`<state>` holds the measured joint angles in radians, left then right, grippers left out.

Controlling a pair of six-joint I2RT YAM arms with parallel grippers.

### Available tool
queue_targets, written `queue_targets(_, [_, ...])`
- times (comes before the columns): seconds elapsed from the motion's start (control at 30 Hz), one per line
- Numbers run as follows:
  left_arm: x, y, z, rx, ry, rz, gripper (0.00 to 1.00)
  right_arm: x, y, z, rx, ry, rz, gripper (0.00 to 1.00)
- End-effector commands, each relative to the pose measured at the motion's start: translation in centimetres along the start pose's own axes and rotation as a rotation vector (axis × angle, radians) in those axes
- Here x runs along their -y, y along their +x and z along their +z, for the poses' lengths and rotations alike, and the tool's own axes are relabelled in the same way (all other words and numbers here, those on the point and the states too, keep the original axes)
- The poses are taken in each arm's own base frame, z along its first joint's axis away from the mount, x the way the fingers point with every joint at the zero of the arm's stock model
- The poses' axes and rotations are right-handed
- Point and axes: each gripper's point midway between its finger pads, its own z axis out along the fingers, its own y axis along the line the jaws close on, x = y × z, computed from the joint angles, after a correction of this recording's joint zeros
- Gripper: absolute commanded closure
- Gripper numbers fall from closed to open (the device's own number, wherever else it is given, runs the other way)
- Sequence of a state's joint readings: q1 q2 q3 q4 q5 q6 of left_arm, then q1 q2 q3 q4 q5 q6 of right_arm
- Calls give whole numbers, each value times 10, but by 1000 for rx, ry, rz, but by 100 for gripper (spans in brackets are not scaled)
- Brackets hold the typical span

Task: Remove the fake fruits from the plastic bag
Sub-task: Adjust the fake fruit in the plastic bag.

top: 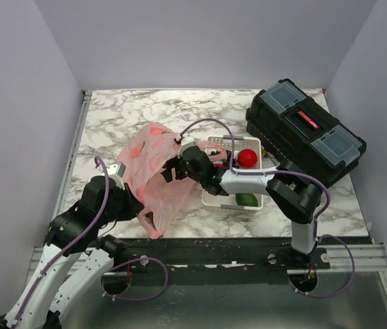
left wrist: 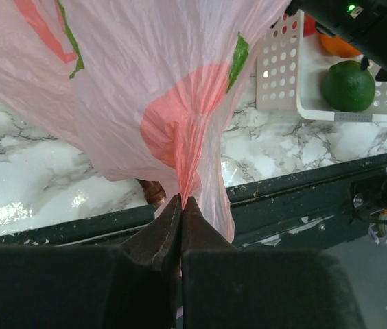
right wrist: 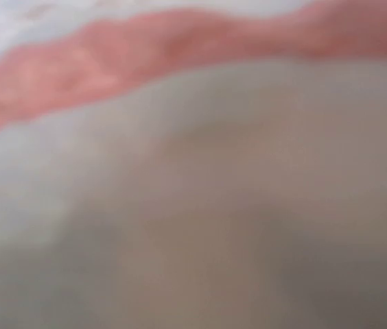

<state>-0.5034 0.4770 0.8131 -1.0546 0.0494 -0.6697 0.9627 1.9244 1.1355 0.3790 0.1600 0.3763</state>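
The pink plastic bag [top: 151, 168] hangs lifted over the marble table. My left gripper [left wrist: 181, 200] is shut on a gathered bottom corner of it, near the table's front edge [top: 138, 211]. From the right, my right gripper [top: 171, 171] is pushed against the bag's side; its fingers are open, and its wrist view is filled with blurred pink film [right wrist: 180, 41]. A red apple [top: 248, 157] and a dark green fruit [top: 248, 199] lie in the white tray [top: 210, 200]. The left wrist view also shows the green fruit [left wrist: 348, 86] and an orange [left wrist: 337, 46] in the tray [left wrist: 279, 68].
A black toolbox [top: 305, 130] stands at the back right, just behind the tray. The right arm's links [top: 248, 181] stretch across the tray. A dark metal rail [top: 248, 250] runs along the table's near edge.
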Motion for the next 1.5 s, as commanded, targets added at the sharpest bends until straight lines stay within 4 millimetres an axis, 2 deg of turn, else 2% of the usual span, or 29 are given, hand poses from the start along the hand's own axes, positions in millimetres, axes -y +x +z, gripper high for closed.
queue_targets(0.0, [15, -6, -9, 15, 73, 24, 100, -33, -3, 13, 34, -103, 43, 17])
queue_targets(0.07, [15, -3, -6, -1, 76, 26, 100, -28, -3, 20, 56, -75, 54, 9])
queue_targets(0.17, [17, 0, -3, -21, 89, 25, 100, -31, -8, 31, 77, -76, 66, 5])
queue_targets(0.27, [18, 2, 0, -30, 94, 29, 100, -20, -14, 40, 124, -9, 99, 0])
queue_targets(0.4, [16, 2, 3, -42, 87, 51, 100, -13, -26, 52, 190, 43, 121, 0])
queue_targets(0.5, [13, 4, 3, -50, 75, 66, 100, -22, -32, 60, 218, 6, 123, 0])
queue_targets(0.87, [10, 3, 4, -44, 61, 91, 100, -26, -37, 82, 265, -4, 122, 0])
queue_targets(1.0, [11, 1, 5, -38, 66, 96, 100, -36, -37, 90, 263, -49, 135, 0])
queue_targets(1.1, [12, 1, 5, -40, 71, 98, 100, -43, -38, 86, 282, -95, 189, 0])
queue_targets(1.3, [12, -1, 4, -28, 71, 97, 100, -53, -44, 56, 338, -175, 300, 0])
queue_targets(1.47, [10, -3, 2, -13, 57, 87, 100, -65, -30, 37, 301, -193, 270, 0])
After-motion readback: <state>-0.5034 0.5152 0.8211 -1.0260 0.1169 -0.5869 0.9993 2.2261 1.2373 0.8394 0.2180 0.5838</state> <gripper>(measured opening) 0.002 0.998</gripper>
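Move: The pink plastic bag's middle lies about 7 cm to the right gripper's left, 3 cm farther out and some 3 cm below, its mouth facing this hand. The white basket is about 24 cm to the right of the hand, level with it; the hammer lies roughly 17 cm back and 3 cm left, under the bag. From the left gripper, already shut on the bag's edge, the bag's middle is about 14 cm ahead, 2 cm right and well below. Open the right gripper the rest of the way and reach it left and somewhat forward, deeper into the bag, about 8 cm left and 5 cm out. Roll the wrist some 20 degrees so its left side rises, then draw back about 3 cm while sinking a little. Keep the left gripper shut on the bag's edge, easing it about 1 cm right. ##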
